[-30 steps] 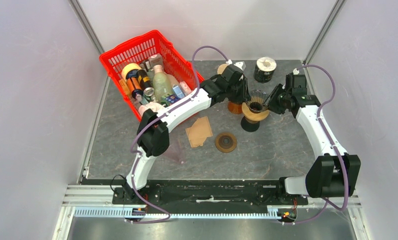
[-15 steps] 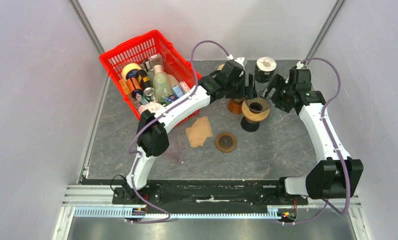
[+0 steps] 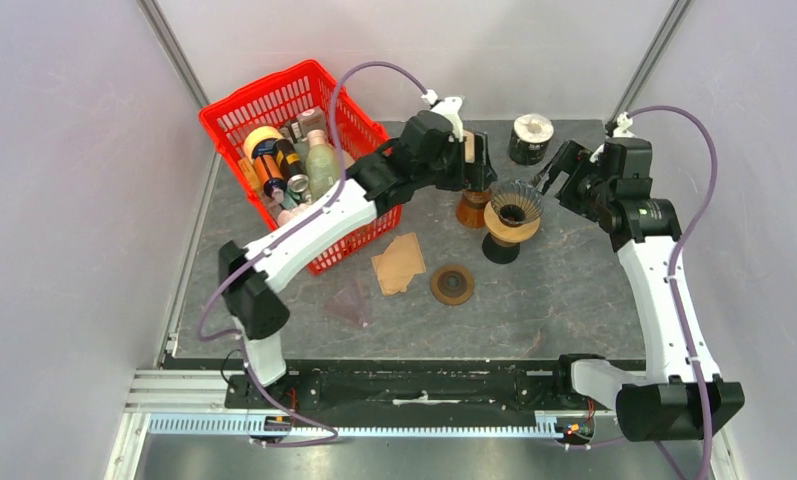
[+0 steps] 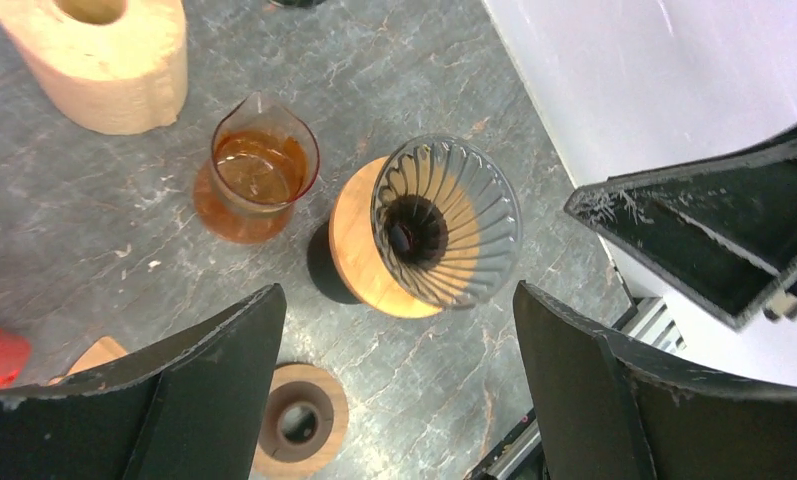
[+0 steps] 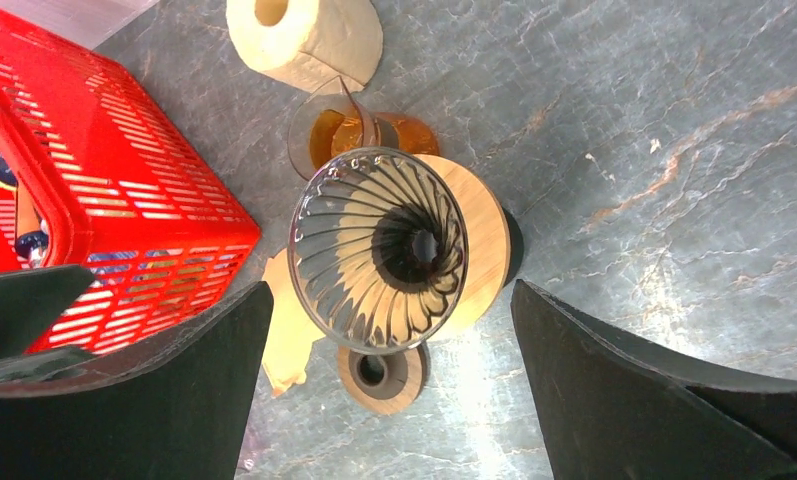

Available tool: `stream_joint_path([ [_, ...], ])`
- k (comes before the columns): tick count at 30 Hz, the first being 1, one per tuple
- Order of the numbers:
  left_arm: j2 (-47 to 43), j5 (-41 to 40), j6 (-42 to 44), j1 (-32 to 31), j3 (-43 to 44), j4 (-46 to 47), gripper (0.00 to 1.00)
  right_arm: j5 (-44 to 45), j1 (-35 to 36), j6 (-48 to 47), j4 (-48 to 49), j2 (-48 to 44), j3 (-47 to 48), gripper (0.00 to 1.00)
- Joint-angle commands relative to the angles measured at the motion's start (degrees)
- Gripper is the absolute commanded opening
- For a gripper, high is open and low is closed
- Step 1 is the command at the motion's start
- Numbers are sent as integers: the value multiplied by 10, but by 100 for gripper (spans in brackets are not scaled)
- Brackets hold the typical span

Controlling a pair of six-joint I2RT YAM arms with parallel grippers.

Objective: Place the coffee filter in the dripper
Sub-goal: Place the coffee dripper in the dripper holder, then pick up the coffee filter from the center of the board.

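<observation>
The dripper, a ribbed glass cone on a wooden collar, stands upright mid-table; its cone holds nothing. The coffee filter, a flat tan paper, lies on the table to the dripper's front left, and part of it shows beside the basket. My left gripper hangs open above the dripper's back left, holding nothing. On the other side my right gripper hangs open and holds nothing, above and right of the dripper.
A red basket of bottles and cans stands at the back left. An amber glass carafe stands just off the dripper's back left, with a paper roll behind. A wooden ring, a black can and a clear plastic piece sit around.
Both grippers have opened wide and drawn up and away from the dripper, the left arm back-left, the right arm to the right. The dripper and filter have not moved.
</observation>
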Motion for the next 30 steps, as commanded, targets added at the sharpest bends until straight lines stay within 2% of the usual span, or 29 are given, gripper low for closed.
stream_joint_path([
  [1, -105, -40, 44, -3, -90, 61, 91, -3, -2, -51, -15, -43, 1, 97],
  [5, -190, -64, 55, -3, -207, 115, 92, 2, 0, -76, -29, -76, -16, 97],
  [15, -337, -101, 48, -3, -393, 145, 93, -31, 31, -106, -53, -135, -67, 97],
  [17, -357, -104, 47, -3, -427, 151, 93, -20, 59, -114, -63, -135, -73, 97],
  [23, -384, -98, 16, -3, -512, 157, 93, 45, 204, -125, -70, -119, -81, 97],
  [30, -422, -119, -1, -2, -576, 161, 93, 82, 340, -136, -47, -61, -67, 97],
])
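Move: Some 4 cm back, 14 cm to the left and 29 cm below the left hand lies the coffee filter, flat on the table. From that hand the wooden ring is about 9 cm back, 2 cm left; the dripper, already in its holder, 1 cm ahead, 10 cm right and 14 cm down; the amber carafe 10 cm ahead, 3 cm right. From the right hand the filter lies 3 cm back, 30 cm left and the ring 8 cm back, 17 cm left, both 27 cm down; the dripper 2 cm ahead, 6 cm left. Both hands, already clear of the dripper and wide open, head for the coffee filter. The left sweeps about 15 cm left and 9 cm back, lifting slightly before it sinks well below its starting height. The right draws back 10 cm first, then swings some 10 cm left in front of the dripper, sinking a little and turning about 30 degrees counter-clockwise. ##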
